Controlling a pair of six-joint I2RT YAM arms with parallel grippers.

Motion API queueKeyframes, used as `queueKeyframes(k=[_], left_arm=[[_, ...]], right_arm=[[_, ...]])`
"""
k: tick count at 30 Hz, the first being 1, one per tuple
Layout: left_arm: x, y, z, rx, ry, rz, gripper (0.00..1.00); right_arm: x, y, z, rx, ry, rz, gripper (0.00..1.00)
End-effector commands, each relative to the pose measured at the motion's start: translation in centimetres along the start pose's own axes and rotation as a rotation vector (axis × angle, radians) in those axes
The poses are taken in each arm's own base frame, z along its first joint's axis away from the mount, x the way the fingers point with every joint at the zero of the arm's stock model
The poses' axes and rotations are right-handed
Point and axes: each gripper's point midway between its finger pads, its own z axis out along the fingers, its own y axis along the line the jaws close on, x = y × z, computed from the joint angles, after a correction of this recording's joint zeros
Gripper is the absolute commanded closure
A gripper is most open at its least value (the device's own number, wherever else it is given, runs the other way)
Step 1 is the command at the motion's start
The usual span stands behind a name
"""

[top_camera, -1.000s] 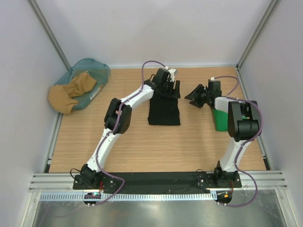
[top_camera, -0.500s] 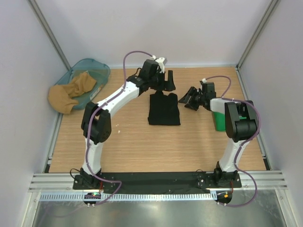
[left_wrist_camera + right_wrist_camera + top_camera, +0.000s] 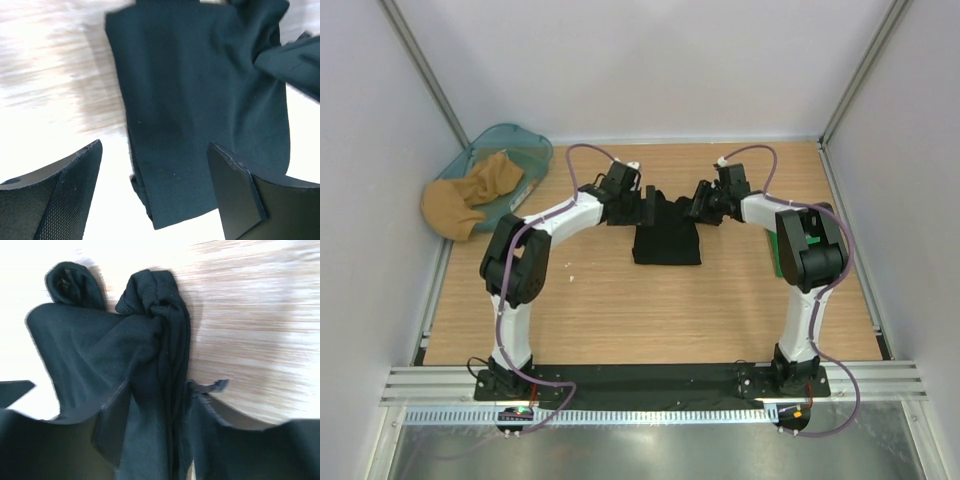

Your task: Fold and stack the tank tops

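The black tank top (image 3: 667,240) lies folded into a narrow rectangle at mid table. My left gripper (image 3: 650,207) hovers at its far left corner, jaws wide open. In the left wrist view the gripper (image 3: 154,147) straddles the layered edge of the black tank top (image 3: 200,100) without touching it. My right gripper (image 3: 697,205) is at the far right corner. In the right wrist view the gripper (image 3: 160,390) stands open, with bunched folds of the black tank top (image 3: 90,345) running between its fingers. Only a sliver of the green tank top (image 3: 778,262) shows beside the right arm.
A teal basket (image 3: 535,150) sits at the far left corner with a tan cloth (image 3: 470,195) hanging over its rim. White walls enclose the table on three sides. Bare wood (image 3: 620,310) lies in front of the black tank top.
Both grippers have come in to the black tank top's far corners, the left swinging left and slightly to the front, the right sliding left. The left jaws have opened wider.
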Motion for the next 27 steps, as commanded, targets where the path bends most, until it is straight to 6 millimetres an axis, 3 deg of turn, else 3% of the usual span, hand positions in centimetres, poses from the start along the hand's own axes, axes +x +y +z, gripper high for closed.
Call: queueKeyframes(k=[1,5,7,12,17,24,27], left_arm=[[-3.1,0.4,-0.1,-0.016,-0.084,-0.040,0.15],[-3.5,0.5,1.3,-0.017,-0.068,-0.061,0.15],[-2.7,0.9,2.9,-0.030,-0.034,-0.069,0.15],[-2.6,2.3,4.9,-0.108,-0.008,-0.093,0.19],[-1.1,3.1,6.7,-0.148,0.051,-0.114,0.21],[0.0,3.4,7.9,-0.188,0.073,-0.134,0.38],[0.2,2.4,8.8,-0.171,0.078,-0.148,0.46]], right_arm=[[0.1,-1.5,0.6,0.118,0.011,-0.050,0.52],[0.7,-0.9,1.4,0.124,0.026,-0.083,0.53],[0.8,-0.8,1.6,0.170,0.022,-0.112,0.51],[1.0,-2.5,2.0,0.272,0.014,-0.135,0.52],[0.8,-3.4,2.1,0.354,-0.007,-0.168,0.56],[1.2,-3.0,2.4,0.372,-0.012,-0.202,0.63],[1.2,-2.9,2.5,0.368,-0.011,-0.204,0.67]])
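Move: The folded black tank top's far left corner is about 8 cm straight ahead of the left hand and 5 cm lower, with the left strap loop some 4 cm beyond that corner and 3 cm right of it. The right hand is already at the right edge, which lies about 2 cm ahead and 1 cm below with no sideways offset; from this hand the left strap loop is 6 cm ahead and 5 cm left, the folded green tank top 21 cm right and 7 cm back. The left hand reaches forward about 6.5 cm along the black tank top's left side, sinking some 3.5 cm on the way and turning slightly counter-clockwise, and narrows its wide-open fingers to a bit over half as they come down around the left edge just short of the far corner. Meanwhile the right hand creeps a couple of centimetres forward and a little down along the right edge, tips its fingers some 20 degrees steeper so that they lean less to the left, and closes them further around the bunched edge, still not shut. ##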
